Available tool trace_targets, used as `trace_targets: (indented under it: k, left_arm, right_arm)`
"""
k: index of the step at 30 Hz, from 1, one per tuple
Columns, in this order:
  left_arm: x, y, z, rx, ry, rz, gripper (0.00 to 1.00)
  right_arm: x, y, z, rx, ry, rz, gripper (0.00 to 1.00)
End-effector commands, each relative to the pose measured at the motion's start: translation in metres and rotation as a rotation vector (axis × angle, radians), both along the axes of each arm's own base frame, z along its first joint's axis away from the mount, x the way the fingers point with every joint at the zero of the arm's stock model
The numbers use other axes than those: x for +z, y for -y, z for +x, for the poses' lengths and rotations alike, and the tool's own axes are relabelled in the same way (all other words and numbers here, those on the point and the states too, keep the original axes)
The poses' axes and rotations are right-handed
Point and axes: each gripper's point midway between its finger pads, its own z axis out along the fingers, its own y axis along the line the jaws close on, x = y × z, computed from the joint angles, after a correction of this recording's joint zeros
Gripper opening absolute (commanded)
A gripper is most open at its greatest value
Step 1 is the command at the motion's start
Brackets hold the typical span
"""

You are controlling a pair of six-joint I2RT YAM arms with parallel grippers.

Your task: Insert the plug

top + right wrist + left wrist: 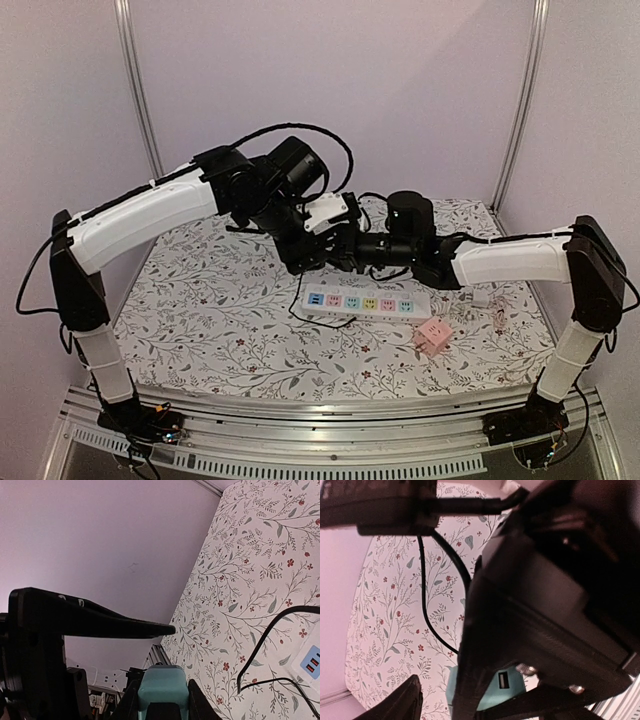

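Note:
The plug (162, 687) is a teal block, clamped between the fingers (131, 697) of my right gripper (162, 682), which is shut on it. In the left wrist view the plug (512, 690) peeks out under the right gripper's dark body. My left gripper (427, 597) stands open around that spot, one finger (402, 702) below and the other above, neither pressing the plug. From above, both grippers meet in mid-air, left gripper (318, 250) against right gripper (347, 252), above and behind the white power strip (365, 303). The plug itself is hidden in the top view.
The power strip (312, 662) has pastel-coloured sockets, and the teal plug's black cord (257, 655) loops over the floral tablecloth. A pink cube adapter (433, 337) lies right of the strip's end. A white plug (484, 297) rests under the right forearm.

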Motion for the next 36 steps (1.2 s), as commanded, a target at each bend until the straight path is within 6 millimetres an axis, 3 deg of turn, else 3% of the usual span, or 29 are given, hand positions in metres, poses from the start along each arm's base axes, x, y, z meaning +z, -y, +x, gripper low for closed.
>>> trace_targets:
  k: [1,3,6,12,15,17,19,24,27,28,32,36]
  left_arm:
    - [0.022,0.000,0.002,0.004,0.016,-0.056,0.93]
    - [0.034,-0.012,0.005,0.023,0.014,-0.074,0.96]
    - [0.052,-0.036,0.018,0.076,0.043,-0.092,0.99]
    - [0.072,-0.079,0.039,0.172,0.072,-0.136,0.99]
    - [0.066,-0.088,0.043,0.183,0.047,-0.152,1.00]
    - [0.054,-0.090,0.044,0.170,0.026,-0.149,1.00]
    - [0.033,-0.088,0.043,0.132,0.003,-0.125,1.00]
    - [-0.042,-0.083,0.037,0.049,-0.104,-0.031,1.00]
    - [-0.071,-0.076,0.030,-0.005,-0.169,-0.018,0.98]
    - [-0.076,-0.074,0.029,-0.025,-0.179,-0.022,0.98]
    - [-0.094,-0.065,0.019,-0.137,-0.236,-0.067,0.98]
    - [-0.127,-0.063,0.023,-0.209,-0.250,-0.045,0.96]
  right_arm:
    - [0.000,0.019,0.007,0.002,0.036,-0.097,0.00]
    - [0.011,0.043,0.026,-0.048,0.052,-0.160,0.00]
    - [0.052,0.088,0.057,-0.145,0.180,-0.310,0.00]
    - [0.186,0.176,0.124,-0.414,0.511,-0.395,0.00]
    - [0.240,0.217,0.140,-0.595,0.652,-0.429,0.00]
    - [0.249,0.226,0.146,-0.642,0.726,-0.486,0.00]
    - [0.232,0.221,0.152,-0.603,0.763,-0.541,0.00]
    - [0.123,0.179,0.156,-0.268,0.647,-0.625,0.00]
    - [0.048,0.160,0.152,-0.083,0.536,-0.690,0.00]
    - [0.021,0.151,0.147,-0.019,0.501,-0.705,0.00]
    - [-0.052,0.117,0.111,0.266,0.546,-0.795,0.00]
    - [-0.102,0.093,0.083,0.457,0.589,-0.839,0.00]
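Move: The right hand already grips the teal plug, where the left fingers are just coming free. From the right hand the power strip's middle lies about 9 cm ahead, 10 cm to the right and 22 cm below; the pink block is level with the hand, some 26 cm right, and the white adapter 10 cm ahead, 39 cm right, both 22 cm down. From the left hand the strip is 10 cm ahead, 11 cm right, 21 cm below. Right hand swings the plug about 28 cm up and forward-right, then down towards the strip; left opens, retreats leftward. ##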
